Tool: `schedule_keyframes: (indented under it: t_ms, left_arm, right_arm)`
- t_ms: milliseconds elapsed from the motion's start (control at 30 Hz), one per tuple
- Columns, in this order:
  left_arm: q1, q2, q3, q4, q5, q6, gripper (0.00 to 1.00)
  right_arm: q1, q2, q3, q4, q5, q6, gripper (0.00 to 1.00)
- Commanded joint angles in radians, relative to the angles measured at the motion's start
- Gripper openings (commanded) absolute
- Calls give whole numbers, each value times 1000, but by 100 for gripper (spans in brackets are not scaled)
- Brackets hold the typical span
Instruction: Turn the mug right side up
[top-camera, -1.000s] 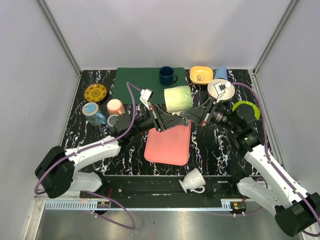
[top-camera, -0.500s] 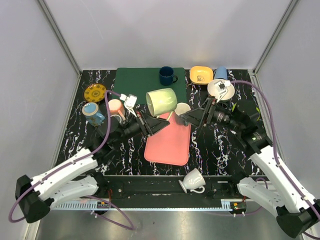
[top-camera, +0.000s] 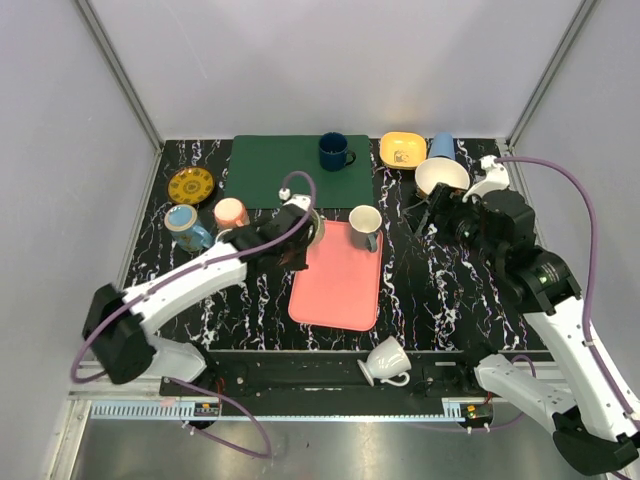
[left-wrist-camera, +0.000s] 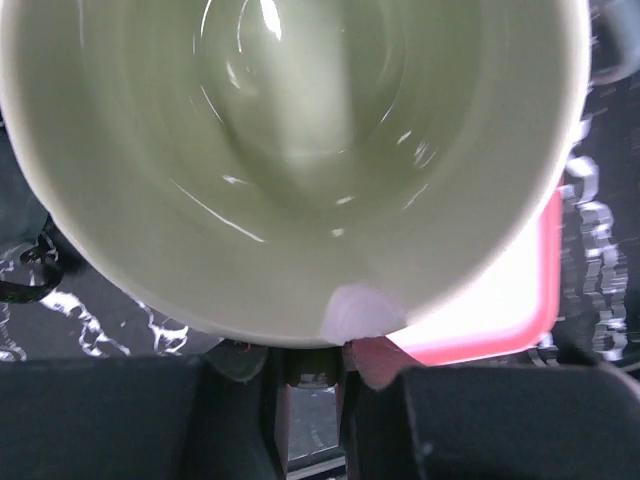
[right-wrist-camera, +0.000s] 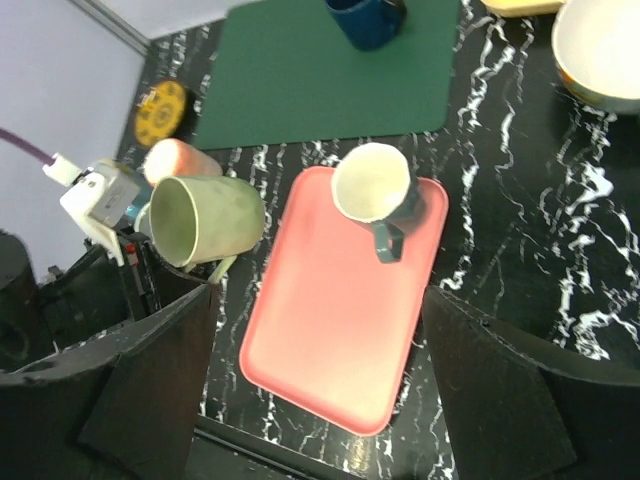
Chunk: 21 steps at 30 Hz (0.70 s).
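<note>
The pale green mug (right-wrist-camera: 205, 220) sits low at the left edge of the pink tray (right-wrist-camera: 330, 330), tilted with its mouth turned toward the left wrist. Its inside fills the left wrist view (left-wrist-camera: 300, 150). My left gripper (left-wrist-camera: 310, 355) is shut on the mug's handle. From above the left wrist covers most of the mug (top-camera: 313, 228). My right gripper (right-wrist-camera: 320, 380) is open with nothing in it, held high and back at the right (top-camera: 440, 215).
A cream mug with a dark handle (top-camera: 364, 222) stands upright on the tray (top-camera: 335, 285). A blue mug (top-camera: 333, 151) sits on the green mat (top-camera: 270, 175). A yellow bowl (top-camera: 402, 150), white bowl (top-camera: 442, 177), pink cup (top-camera: 231, 213) and yellow plate (top-camera: 191, 185) ring the area.
The right gripper opened, let go of the green mug and drew back to the right. The left arm carried the mug down and left, to the tray's left edge.
</note>
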Motion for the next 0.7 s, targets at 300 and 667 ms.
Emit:
schedule_keyframes:
  t_ms: [300,667]
  left_arm:
    - [47,419,342,3,76,119,0]
    - [73,612,454,-23,115,136,0]
  right_arm:
    - [4,-9,-65,-21,39,-19,88]
    - [5,-7,-108,-2,37,-39,88]
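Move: The held green mug is bound for the free far part of the pink tray, roughly 10 cm ahead of the left fingers, 6 cm to their right and 15 cm below. The grey mug stands there too, about 10 cm ahead and 12 cm right; the navy mug is some 26 cm ahead and 6 cm right, both roughly 11 cm lower. From the empty right gripper that spot is about 9 cm ahead, 15 cm left and 32 cm down. Lower the left gripper about 9 cm, dropping at first, then carrying the green mug forward and to the right over the tray to the near side of the grey mug's left flank, and sinking again. Keep the pinch on its handle and tip the fingers some 15 to 20 degrees further down to level it. Sink the wide-open right gripper about 5 cm. ##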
